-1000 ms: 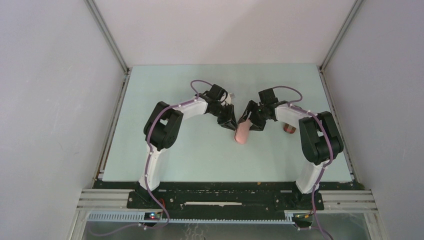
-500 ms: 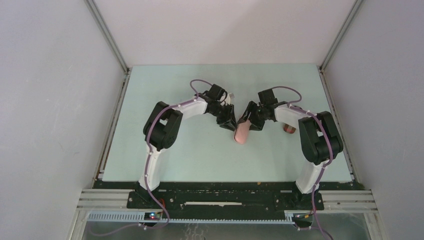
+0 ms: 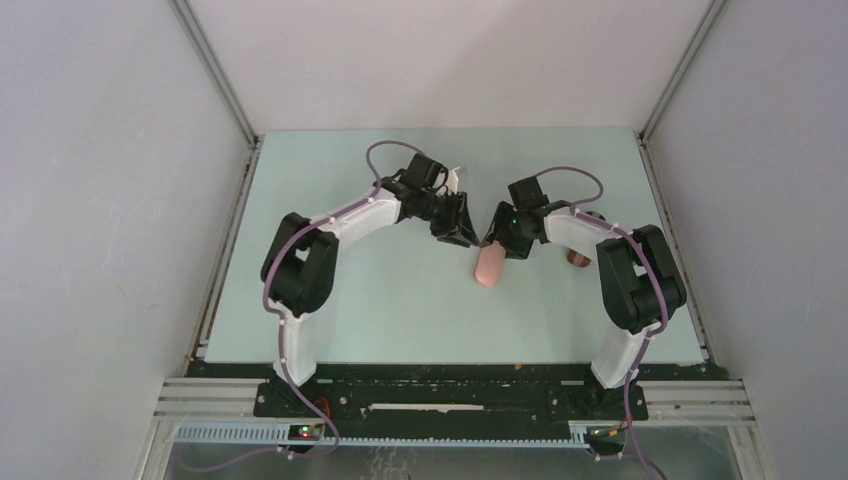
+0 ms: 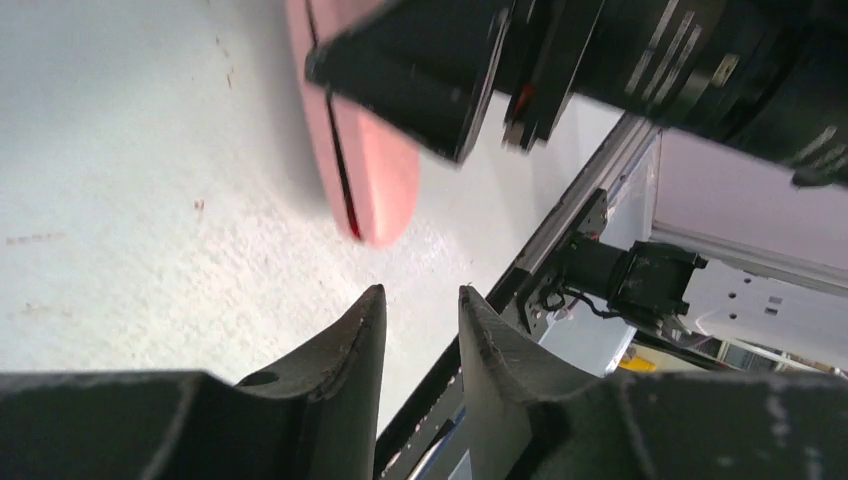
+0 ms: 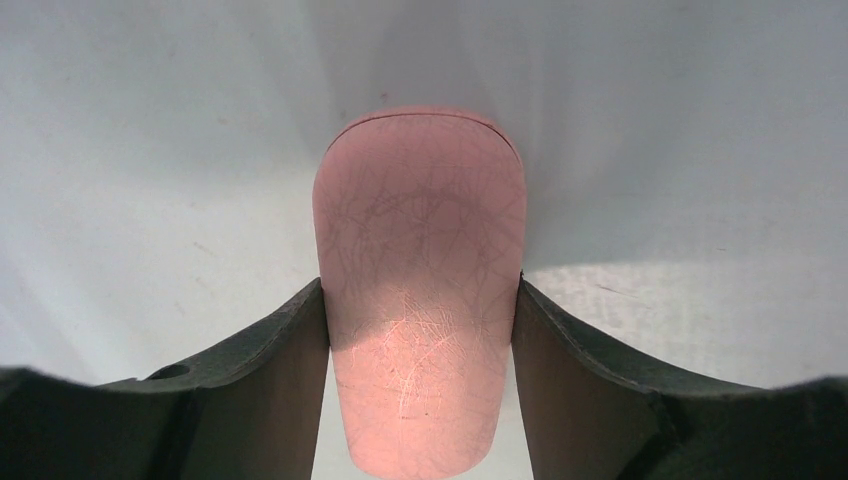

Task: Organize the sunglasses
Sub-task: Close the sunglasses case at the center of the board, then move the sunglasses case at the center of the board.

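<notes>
No sunglasses show in any view. A pink oblong case (image 3: 487,265) lies on the pale green table (image 3: 380,300) at mid-table. My right gripper (image 3: 506,240) is shut on its far end. In the right wrist view both fingers press the sides of the case (image 5: 420,250), with the right gripper (image 5: 420,283) straddling it. My left gripper (image 3: 458,228) hovers just left of the case's far end and is open by a narrow gap. In the left wrist view the left gripper (image 4: 420,292) has nothing between its fingers, and the case (image 4: 372,170) lies ahead under the right gripper's black body (image 4: 420,70).
A dark red oblong object (image 3: 578,258) lies by the right arm's forearm, partly hidden. A pale part of the left gripper peeks out behind the left wrist. Metal frame rails (image 3: 222,250) run along the table's side edges, with white walls around.
My left arm has lifted up beside the pink case, its jaws parting a little. My right gripper has narrowed onto the case.
</notes>
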You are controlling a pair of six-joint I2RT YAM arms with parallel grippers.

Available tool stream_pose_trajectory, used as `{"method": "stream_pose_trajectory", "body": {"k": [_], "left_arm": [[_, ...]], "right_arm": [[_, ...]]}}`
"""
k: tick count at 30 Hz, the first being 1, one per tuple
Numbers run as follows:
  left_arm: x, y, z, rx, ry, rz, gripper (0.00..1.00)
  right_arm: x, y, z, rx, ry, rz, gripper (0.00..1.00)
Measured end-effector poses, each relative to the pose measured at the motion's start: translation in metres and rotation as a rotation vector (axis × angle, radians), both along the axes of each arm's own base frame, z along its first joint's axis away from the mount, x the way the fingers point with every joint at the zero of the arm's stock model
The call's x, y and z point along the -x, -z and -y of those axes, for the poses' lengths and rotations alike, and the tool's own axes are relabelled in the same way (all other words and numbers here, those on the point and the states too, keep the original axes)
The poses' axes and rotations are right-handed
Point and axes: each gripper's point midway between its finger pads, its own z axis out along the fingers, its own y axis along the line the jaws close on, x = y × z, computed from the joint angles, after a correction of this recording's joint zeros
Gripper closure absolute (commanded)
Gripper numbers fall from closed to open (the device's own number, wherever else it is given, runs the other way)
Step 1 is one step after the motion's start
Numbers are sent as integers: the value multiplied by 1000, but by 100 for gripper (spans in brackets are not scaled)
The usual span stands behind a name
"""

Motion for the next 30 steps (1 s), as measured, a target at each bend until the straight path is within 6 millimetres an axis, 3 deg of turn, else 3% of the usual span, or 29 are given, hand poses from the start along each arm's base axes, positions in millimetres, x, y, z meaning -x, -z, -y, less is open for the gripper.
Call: {"method": "stream_pose_trajectory", "body": {"k": [3,8,10,17,18,21,26,30], "left_arm": [[9,1,-10,-8,-7,-5,63],[35,18,-43,-58,-44,-54,63],[36,21,-53,-68,-65,-60,63],[40,15,-68,-75,-98,-40,62],[40,14,-68,-74,-98,-37,62],[40,8,-69,-67,-101,-22,62],[36,-9,-73,-46,-118,24,62],[30,-26,-83,-35,-147,79,62]], "right_arm": [[-3,0,19,73,42,-6,55],[-15,-1,73,196,163,-27,52],[-26,-2,94,237,211,-33,49],[-82,-7,131,312,287,-19,19],[-90,-9,133,321,290,-11,3],[-97,-20,136,335,290,5,0],[-93,-69,139,334,295,81,0],[-82,-150,140,288,309,253,0]]}}
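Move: The closed pink case is already pinched in my right hand, its middle about 2 cm back and 1 cm left of that hand, level with it. Its resting spot is open board about 8 cm ahead and 14 cm right; the plaid case lies farther over, some 25 cm right and 3 cm ahead of the hand. From my left hand the pink case is about 6 cm right, 1 cm ahead and 9 cm below. Keeping my pinch on the pink case, I sweep my right hand low over the board, first right some 14 cm and then forward about 10, turning clockwise some 17 degrees, towards the open board left of the plaid case. There I open my fingers wide, let go and rise roughly 14 cm. My left hand backs off about 8 cm left and a little back. ##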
